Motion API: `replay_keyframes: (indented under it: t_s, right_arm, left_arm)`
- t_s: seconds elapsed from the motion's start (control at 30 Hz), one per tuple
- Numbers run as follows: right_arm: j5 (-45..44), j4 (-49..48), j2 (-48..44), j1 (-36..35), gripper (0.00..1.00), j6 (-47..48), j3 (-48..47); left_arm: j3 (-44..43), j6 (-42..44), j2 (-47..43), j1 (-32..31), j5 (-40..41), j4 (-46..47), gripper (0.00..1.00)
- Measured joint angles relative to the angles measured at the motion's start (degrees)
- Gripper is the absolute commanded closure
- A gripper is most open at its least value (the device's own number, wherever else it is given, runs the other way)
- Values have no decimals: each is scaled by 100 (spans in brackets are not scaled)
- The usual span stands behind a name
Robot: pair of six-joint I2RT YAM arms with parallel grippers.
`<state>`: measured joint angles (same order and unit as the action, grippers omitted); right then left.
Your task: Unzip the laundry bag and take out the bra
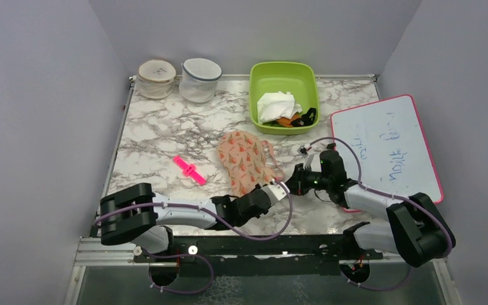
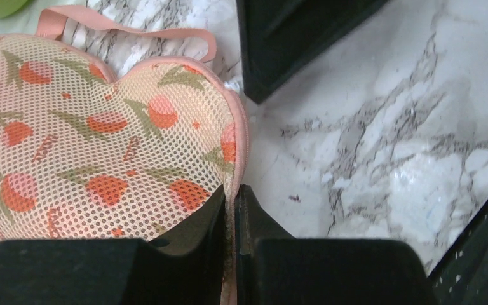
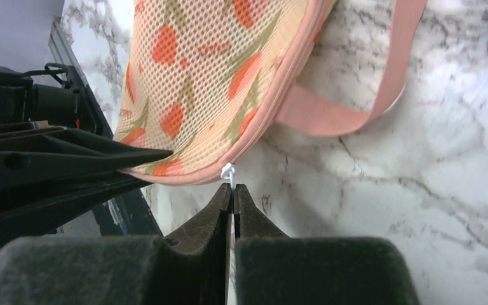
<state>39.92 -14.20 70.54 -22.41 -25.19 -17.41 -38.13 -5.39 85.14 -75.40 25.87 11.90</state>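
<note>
The laundry bag, a peach mesh case with orange-red motifs and pink edging, lies zipped at the table's middle. My left gripper is shut on the pink edge of the bag at its near lobe. My right gripper is shut on the small white zip pull at the bag's pink rim. In the top view both grippers, left and right, meet at the bag's near right corner. A pink strap loop trails beside it. The bra is hidden.
A green bin with white cloth and dark garments stands behind the bag. Two round white mesh tubs sit at the back left. A pink clip lies left of the bag. A whiteboard lies at the right.
</note>
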Motion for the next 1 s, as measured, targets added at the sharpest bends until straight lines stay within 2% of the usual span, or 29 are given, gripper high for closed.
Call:
replay_keyframes:
  t_s: [0.3, 0.5, 0.6, 0.77, 0.9, 1.0]
  right_arm:
    - [-306, -341, 914, -22, 99, 173, -629]
    - [-214, -634, 1757, -66, 99, 306, -1084]
    - [-52, -688, 1921, -83, 99, 295, -1147]
    - [-24, -686, 1792, -203, 99, 291, -1102]
    - [-24, -664, 1486, -455, 99, 271, -984]
    - [-24, -645, 1325, -610, 99, 232, -879]
  left_arm:
    - [1060, 214, -970, 0, -492, 409, 100]
    - [1567, 227, -1558, 2, -560, 621, 100]
    - [1714, 170, -1773, 2, -560, 605, 86]
    - [1792, -87, -1912, -9, -608, 479, 52]
    - [1707, -358, -1943, -11, -719, 245, 39]
    - [1425, -557, -1915, -11, -737, 129, 39]
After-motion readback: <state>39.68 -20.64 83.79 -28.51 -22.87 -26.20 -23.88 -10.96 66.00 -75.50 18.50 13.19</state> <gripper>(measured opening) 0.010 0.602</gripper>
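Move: The zipper pull is already in the right fingers, right at the hand point. From there the laundry bag's middle lies about 7 cm ahead, 13 cm to the left and 3 cm lower; its strap is roughly 7 cm ahead, 4 cm left and 3 cm lower. From the left hand, already pinching the bag's zipped edge, the pull lies about 3 cm ahead, 3 cm to the right and slightly lower. The bag's zipped edge stretches between the two hands: the right, still gripping the pull, draws it forward about 5.5 cm along the edge with a slight leftward sink, while the left, keeping its pinch, backs away to the back-left. Then the left fingers open and release the edge, the hand lifting slightly at the last; the right swings back and left, turning slightly counter-clockwise, pull still held. ##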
